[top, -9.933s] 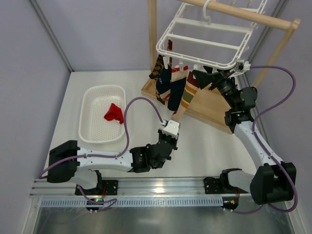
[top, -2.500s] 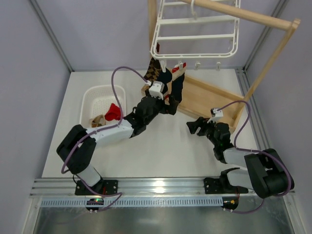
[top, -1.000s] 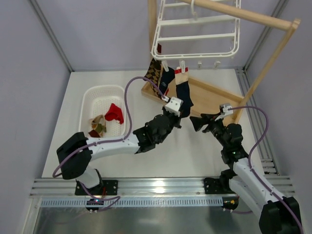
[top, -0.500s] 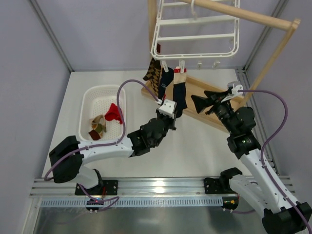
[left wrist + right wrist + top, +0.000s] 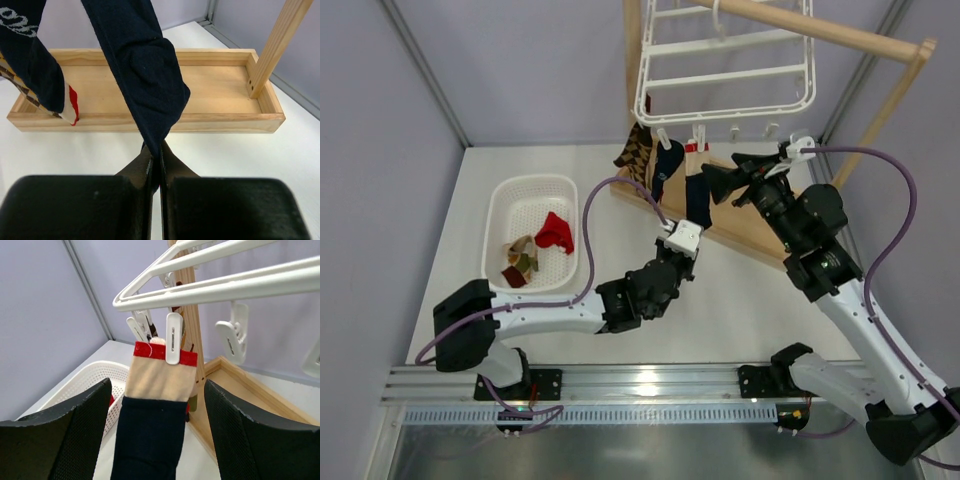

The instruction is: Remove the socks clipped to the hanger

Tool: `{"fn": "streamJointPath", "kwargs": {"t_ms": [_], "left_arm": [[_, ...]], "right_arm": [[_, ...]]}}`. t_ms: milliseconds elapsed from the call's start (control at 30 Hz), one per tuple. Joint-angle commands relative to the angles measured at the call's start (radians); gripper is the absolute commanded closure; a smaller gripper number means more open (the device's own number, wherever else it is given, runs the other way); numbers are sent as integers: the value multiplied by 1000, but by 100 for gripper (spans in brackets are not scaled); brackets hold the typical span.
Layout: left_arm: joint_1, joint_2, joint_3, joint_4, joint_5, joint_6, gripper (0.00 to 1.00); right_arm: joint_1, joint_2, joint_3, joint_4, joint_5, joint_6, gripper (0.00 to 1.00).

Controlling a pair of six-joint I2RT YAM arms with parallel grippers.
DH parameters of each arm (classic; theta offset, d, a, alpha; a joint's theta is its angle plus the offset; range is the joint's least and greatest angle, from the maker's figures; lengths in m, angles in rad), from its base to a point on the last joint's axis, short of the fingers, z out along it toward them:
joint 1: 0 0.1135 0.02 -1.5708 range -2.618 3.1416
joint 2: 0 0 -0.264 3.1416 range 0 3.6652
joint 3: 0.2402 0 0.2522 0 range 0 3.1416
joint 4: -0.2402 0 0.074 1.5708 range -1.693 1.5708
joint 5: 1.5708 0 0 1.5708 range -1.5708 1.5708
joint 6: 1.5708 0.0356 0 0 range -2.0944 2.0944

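Observation:
The white hanger (image 5: 724, 62) hangs from the wooden rail, with three socks still clipped along its near rim. They are a brown argyle sock (image 5: 638, 150), a navy sock (image 5: 666, 163) and a navy sock with a cream and red cuff (image 5: 698, 190). My left gripper (image 5: 692, 226) is shut on the toe of that cuffed sock (image 5: 145, 75), pinching it at the tip (image 5: 156, 159). My right gripper (image 5: 157, 440) stands open just short of the same sock, just below its cuff (image 5: 161, 375). A white clip (image 5: 173, 337) grips the red band.
The white basket (image 5: 502, 215) at the left holds a red sock (image 5: 555, 232) and a striped cream one (image 5: 518, 262). The stand's wooden tray base (image 5: 215, 95) and its post (image 5: 280, 45) lie right behind the socks. Empty clips (image 5: 234, 332) dangle from the rim.
My right arm has risen from low over the table to the hanger's rim, its open fingers now just short of the cuffed sock. The left gripper has kept its grip on the toe, shifting slightly.

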Motion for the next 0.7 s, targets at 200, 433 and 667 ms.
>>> {"fn": "streamJointPath", "kwargs": {"t_ms": [200,433,667], "left_arm": [[-22,37,83,-49,-81,67,100],[-46,42,83,-33,-93,134,100],[-62,55,111,-50,-84,180,100]], "right_arm": [[177,125,251,-164,330,-165,24],[222,231,383,-251,463,-191,24],[258,309,471,-320,534,-211,24]]}}
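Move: The right hand's wide-open fingers face the clip holding the navy sock with the red-and-cream cuff, about 8 cm ahead, 3 cm left and roughly 2 cm above. The clip of the printed sock is some 7 cm to the left of that clip, and an empty clip about 6 cm to its right, both at much the same height and reach. From the left hand, the navy sock's clip is around 13 cm ahead, straight in line and 18 cm above. The left hand's shut fingers still pinch the navy sock's lower end, nearly in place, rolling some 10 degrees with its left side rising. The open right hand heads for the sock's clip, first left and up, then forward and finally dipping a little, about 5 cm overall; it turns clockwise some 15 degrees, its left side sinking and fingertips tipping down, without closing. ##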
